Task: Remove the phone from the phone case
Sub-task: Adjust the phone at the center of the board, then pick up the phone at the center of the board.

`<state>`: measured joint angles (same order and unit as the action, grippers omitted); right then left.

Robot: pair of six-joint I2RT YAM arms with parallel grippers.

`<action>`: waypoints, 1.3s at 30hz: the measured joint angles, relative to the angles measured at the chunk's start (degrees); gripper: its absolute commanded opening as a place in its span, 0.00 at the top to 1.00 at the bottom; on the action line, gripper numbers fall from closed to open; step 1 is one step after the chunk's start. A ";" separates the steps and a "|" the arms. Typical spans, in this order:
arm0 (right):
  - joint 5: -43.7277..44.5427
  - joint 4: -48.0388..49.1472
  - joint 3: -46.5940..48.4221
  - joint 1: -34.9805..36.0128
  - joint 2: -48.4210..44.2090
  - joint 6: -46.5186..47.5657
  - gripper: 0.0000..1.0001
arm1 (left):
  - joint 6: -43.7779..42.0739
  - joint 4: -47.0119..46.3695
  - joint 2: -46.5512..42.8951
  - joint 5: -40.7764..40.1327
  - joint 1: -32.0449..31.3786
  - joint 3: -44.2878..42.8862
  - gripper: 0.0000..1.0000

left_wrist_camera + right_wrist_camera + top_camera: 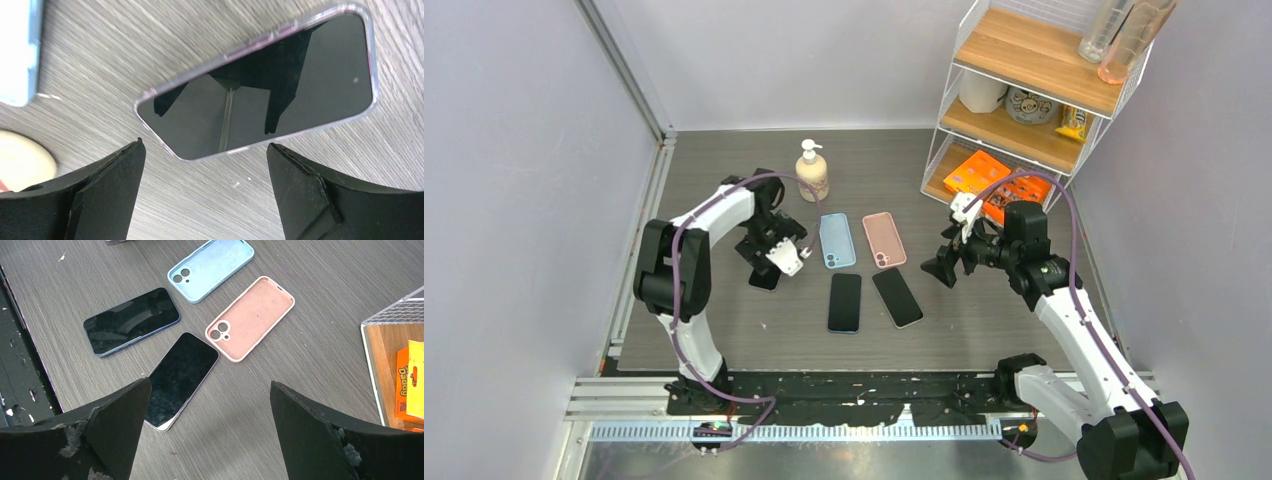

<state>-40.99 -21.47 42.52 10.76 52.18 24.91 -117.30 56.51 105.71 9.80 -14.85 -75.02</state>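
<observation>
A phone in a clear phone case (260, 85) lies screen up on the table, just beyond my left gripper (205, 145), which hangs open above bare table at the phone's near edge. In the top view this phone (764, 280) is mostly hidden under the left gripper (770, 262). My right gripper (210, 385) is open in the air, holding nothing. Below it lie a bare phone with a silver edge (180, 380), a dark blue phone (131, 320), an empty pink case (250, 317) and an empty blue case (210, 270). From above, the right gripper (940, 268) sits right of them.
A soap pump bottle (812, 172) stands behind the left gripper. A white wire shelf rack (1024, 90) fills the back right corner, with orange boxes (984, 175) on its lowest level. Grey walls close in both sides.
</observation>
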 measured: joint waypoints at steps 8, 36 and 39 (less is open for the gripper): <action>-0.02 0.00 0.00 0.00 0.33 -0.02 0.04 | 0.02 -0.42 -0.50 3.08 -3.54 1.38 0.00; 30.62 16.04 29.29 39.26 42.03 -6.56 0.04 | 68.06 -13.16 -27.63 30.18 31.50 4.68 0.00; 32.17 16.22 38.60 40.89 49.99 -9.29 0.04 | 75.41 -14.95 -26.38 28.85 35.54 3.98 0.01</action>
<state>-8.82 -5.26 81.12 51.66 102.17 15.62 -41.89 41.56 79.33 38.65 20.69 -71.05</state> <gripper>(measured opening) 0.955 0.995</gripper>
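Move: The black phone that the left hand has been adjusting lies about 5 cm back and 2 cm to the right of that hand, some 3 cm below; the blue case is about 16 cm to the hand's right and 1 cm ahead, the soap bottle 14 cm ahead and 11 cm right. From the right hand this phone is about 34 cm left, 5 cm ahead and 18 cm down; the blue case is 18 cm left and 11 cm ahead, the second phone 17 cm left and 5 cm back. The left hand, open and low, first shifts about 4 cm right and a little back over the black phone, then lifts away some 16 cm and swings left past where it began, wrist turning roughly 85 degrees counter-clockwise as the fingers tip up from straight down. After a short wait the open right hand sweeps about 26 cm left and some 6 cm forward towards the same phone, dipping under 5 cm and rising again on the way, and stays well above the table. ##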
